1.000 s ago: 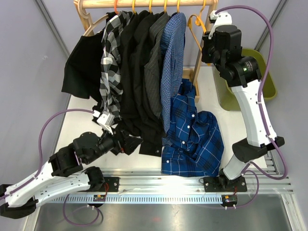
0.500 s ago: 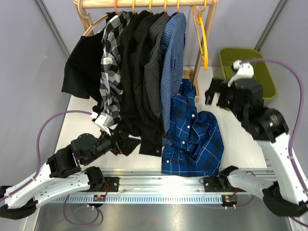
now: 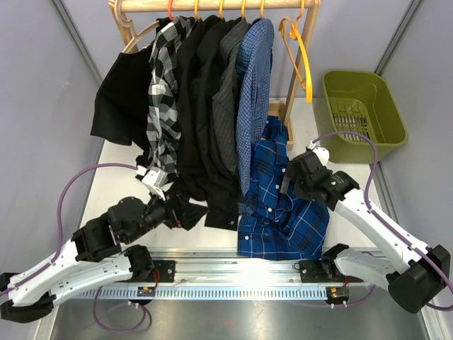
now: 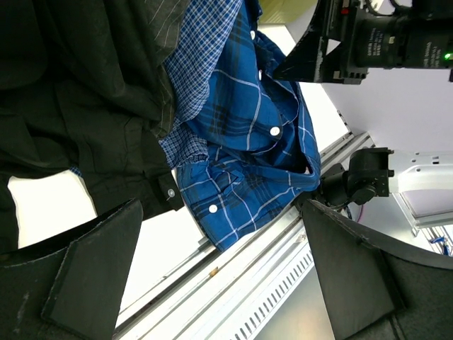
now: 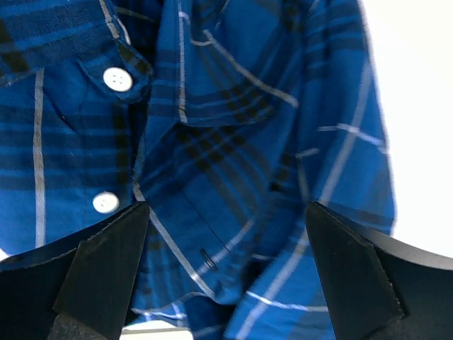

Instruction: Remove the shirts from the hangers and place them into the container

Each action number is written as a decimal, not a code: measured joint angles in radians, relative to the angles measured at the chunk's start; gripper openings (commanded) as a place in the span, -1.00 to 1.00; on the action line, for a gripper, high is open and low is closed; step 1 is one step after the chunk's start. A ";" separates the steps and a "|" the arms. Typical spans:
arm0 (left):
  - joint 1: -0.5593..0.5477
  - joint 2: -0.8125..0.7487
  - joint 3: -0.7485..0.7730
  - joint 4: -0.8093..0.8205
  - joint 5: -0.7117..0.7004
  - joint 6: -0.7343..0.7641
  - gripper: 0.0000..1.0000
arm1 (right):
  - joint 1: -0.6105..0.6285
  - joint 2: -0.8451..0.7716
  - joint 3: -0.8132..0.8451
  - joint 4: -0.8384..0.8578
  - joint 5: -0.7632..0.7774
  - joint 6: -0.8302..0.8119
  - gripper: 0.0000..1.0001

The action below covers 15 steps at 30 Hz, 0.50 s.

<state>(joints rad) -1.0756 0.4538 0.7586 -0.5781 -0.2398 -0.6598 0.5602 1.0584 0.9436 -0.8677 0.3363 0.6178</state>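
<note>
A dark blue plaid shirt [image 3: 283, 202] lies crumpled on the table, off its hanger. My right gripper [image 3: 289, 180] hovers just above it, open, with plaid cloth [image 5: 226, 142] filling the gap between its fingers [image 5: 92, 276] and nothing held. An empty orange hanger [image 3: 301, 49] dangles from the rod. Black-and-white plaid [image 3: 164, 92], black [image 3: 198, 106], pinstripe [image 3: 228, 99] and light blue check [image 3: 253, 85] shirts hang on theirs. My left gripper [image 3: 185, 212] is open by the black hems, facing the plaid shirt [image 4: 248, 142]. The olive-green container [image 3: 364, 113] holds nothing.
The pale wooden rack [image 3: 212, 6] spans the back, its post [image 3: 291, 99] standing between the shirts and the basket. A black garment [image 3: 120, 99] drapes off the rack's left end. A metal rail [image 3: 233, 269] runs along the near edge. Grey walls close both sides.
My right arm has swung down from the hanger at the rod to the plaid shirt on the table, and its jaws have opened. The hanger stays on the rod. The left arm barely moved.
</note>
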 measured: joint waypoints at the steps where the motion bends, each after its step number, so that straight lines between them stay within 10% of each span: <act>1: 0.000 0.000 -0.002 -0.001 0.000 -0.001 0.98 | 0.007 0.006 -0.013 0.019 0.000 0.024 0.99; 15: -0.002 -0.023 -0.047 -0.005 0.007 -0.024 0.98 | 0.093 0.148 -0.182 0.323 -0.051 0.264 0.99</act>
<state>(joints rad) -1.0779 0.4313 0.7113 -0.5827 -0.2329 -0.6838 0.6533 1.2064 0.7612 -0.5449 0.2852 0.8814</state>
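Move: My right hand hangs open over the blue plaid shirt heaped on the table: its middle is about 4 cm back, 4 cm to the left and some 12 cm below. The hem of the hanging light-blue checked shirt is about 16 cm to that hand's left, level with it. The green container is about 21 cm to its right and 20 cm farther out. From my left hand the plaid shirt lies roughly 27 cm right, 6 cm ahead, 23 cm lower. Down and left together, about 6 cm each way, I bring my right hand into the rumpled plaid shirt, sinking fastest at the end. I roll the hand some 10 degrees so its left side rises, and keep the fingers wide open, their tips coming down astride a fold and touching the cloth. ##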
